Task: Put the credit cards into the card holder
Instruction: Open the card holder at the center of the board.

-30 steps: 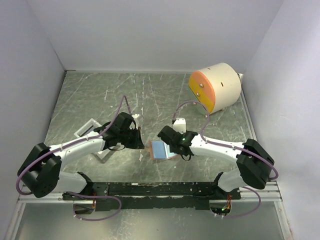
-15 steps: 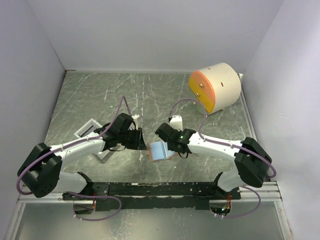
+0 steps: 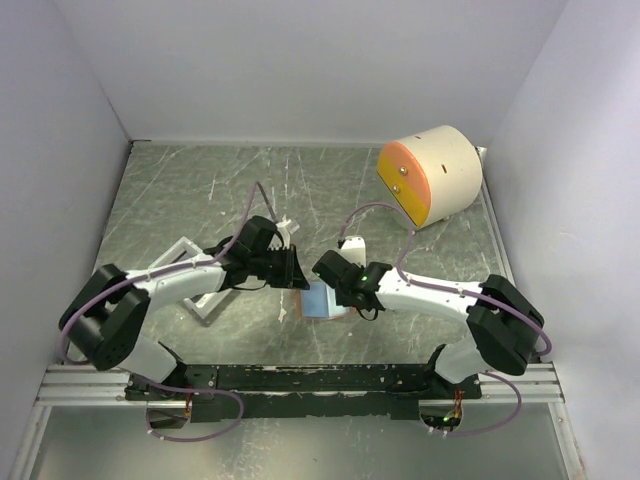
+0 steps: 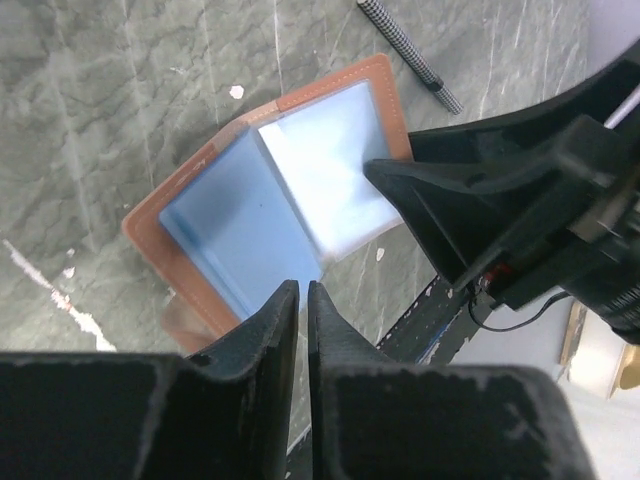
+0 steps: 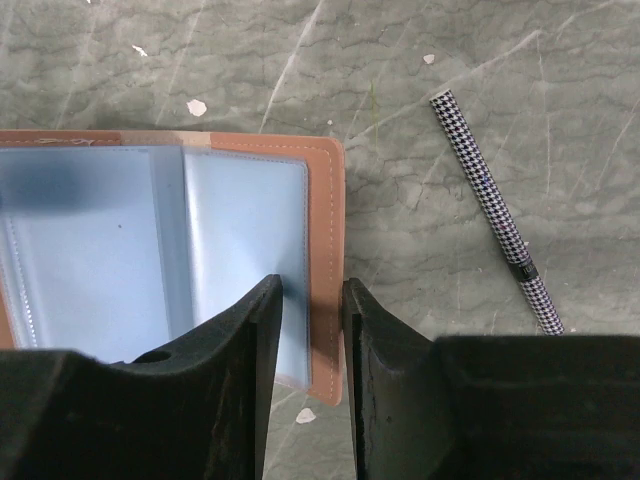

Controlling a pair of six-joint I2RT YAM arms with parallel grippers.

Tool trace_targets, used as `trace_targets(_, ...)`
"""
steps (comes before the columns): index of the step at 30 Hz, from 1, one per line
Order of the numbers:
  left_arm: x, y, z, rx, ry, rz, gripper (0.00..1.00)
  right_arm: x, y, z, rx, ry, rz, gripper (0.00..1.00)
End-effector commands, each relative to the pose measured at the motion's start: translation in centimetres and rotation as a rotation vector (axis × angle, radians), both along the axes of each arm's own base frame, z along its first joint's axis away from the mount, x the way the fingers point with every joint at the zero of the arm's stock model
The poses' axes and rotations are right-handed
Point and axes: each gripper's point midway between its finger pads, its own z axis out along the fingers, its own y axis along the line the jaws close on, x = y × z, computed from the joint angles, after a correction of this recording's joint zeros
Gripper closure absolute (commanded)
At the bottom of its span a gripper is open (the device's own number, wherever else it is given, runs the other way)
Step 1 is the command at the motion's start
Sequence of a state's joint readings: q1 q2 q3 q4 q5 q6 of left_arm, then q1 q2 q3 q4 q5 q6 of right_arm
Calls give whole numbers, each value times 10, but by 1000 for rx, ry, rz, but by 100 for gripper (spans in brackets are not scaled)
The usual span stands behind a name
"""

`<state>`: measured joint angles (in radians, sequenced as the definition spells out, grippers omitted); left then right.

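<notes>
The card holder lies open and flat on the table between both arms, a salmon-brown cover with pale blue inner sleeves. My right gripper is mostly closed. Its fingertips straddle the holder's right rim, one over the blue sleeve and one at the outer edge. My left gripper hangs at the holder's near-left side, its jaws closed to a thin slit with nothing showing between them. In the top view the left gripper and right gripper nearly meet over the holder. No loose credit cards show.
A black-and-white checked pen lies on the table just right of the holder. A big cream cylinder with an orange face stands at the back right. A white rectangular tray sits partly under the left arm. Walls close in on three sides.
The left arm has swung right, bringing its gripper up to the holder's left side; its jaws opened slightly. The right gripper narrowed a little and shifted slightly left.
</notes>
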<state>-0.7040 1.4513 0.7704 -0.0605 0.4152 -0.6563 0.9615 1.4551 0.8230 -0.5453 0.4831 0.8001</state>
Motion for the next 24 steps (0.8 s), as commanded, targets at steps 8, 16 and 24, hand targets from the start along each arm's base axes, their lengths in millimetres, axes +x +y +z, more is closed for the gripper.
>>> trace_targets(8, 10, -27, -9, -62, 20, -51, 78, 1, -1, 12, 31, -34, -7, 69)
trace_targets(16, 4, -38, -26, -119, 80, -72, 78, 2, 12, 30, 110, -44, 14, 68)
trace_targets(24, 0, -52, -21, -171, 90, -100, 79, 1, 24, 59, 195, -61, 40, 67)
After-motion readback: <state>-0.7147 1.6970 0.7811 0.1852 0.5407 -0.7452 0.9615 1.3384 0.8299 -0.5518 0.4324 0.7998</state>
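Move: The opened card holder lies flat under both grippers: its middle fold is about 4 cm right of the left hand, level with it fore and aft and some 6 cm below. From the right hand the holder's middle is about 5 cm left, level fore and aft and 1 cm down. The pen lies about 6 cm right of the right hand and 2 cm farther out, 1 cm lower; the white tray is some 21 cm left of the left hand, 3 cm farther out and 7 cm down. Bring the left gripper, nearly shut, down and right by about 4 cm each way towards the holder's middle fold, tipping its fingers slightly. Meanwhile keep the holder's right edge between the right fingertips, their gap unchanged, and lift it about 3 cm, slowly at first and then faster, drifting a centimetre left. ##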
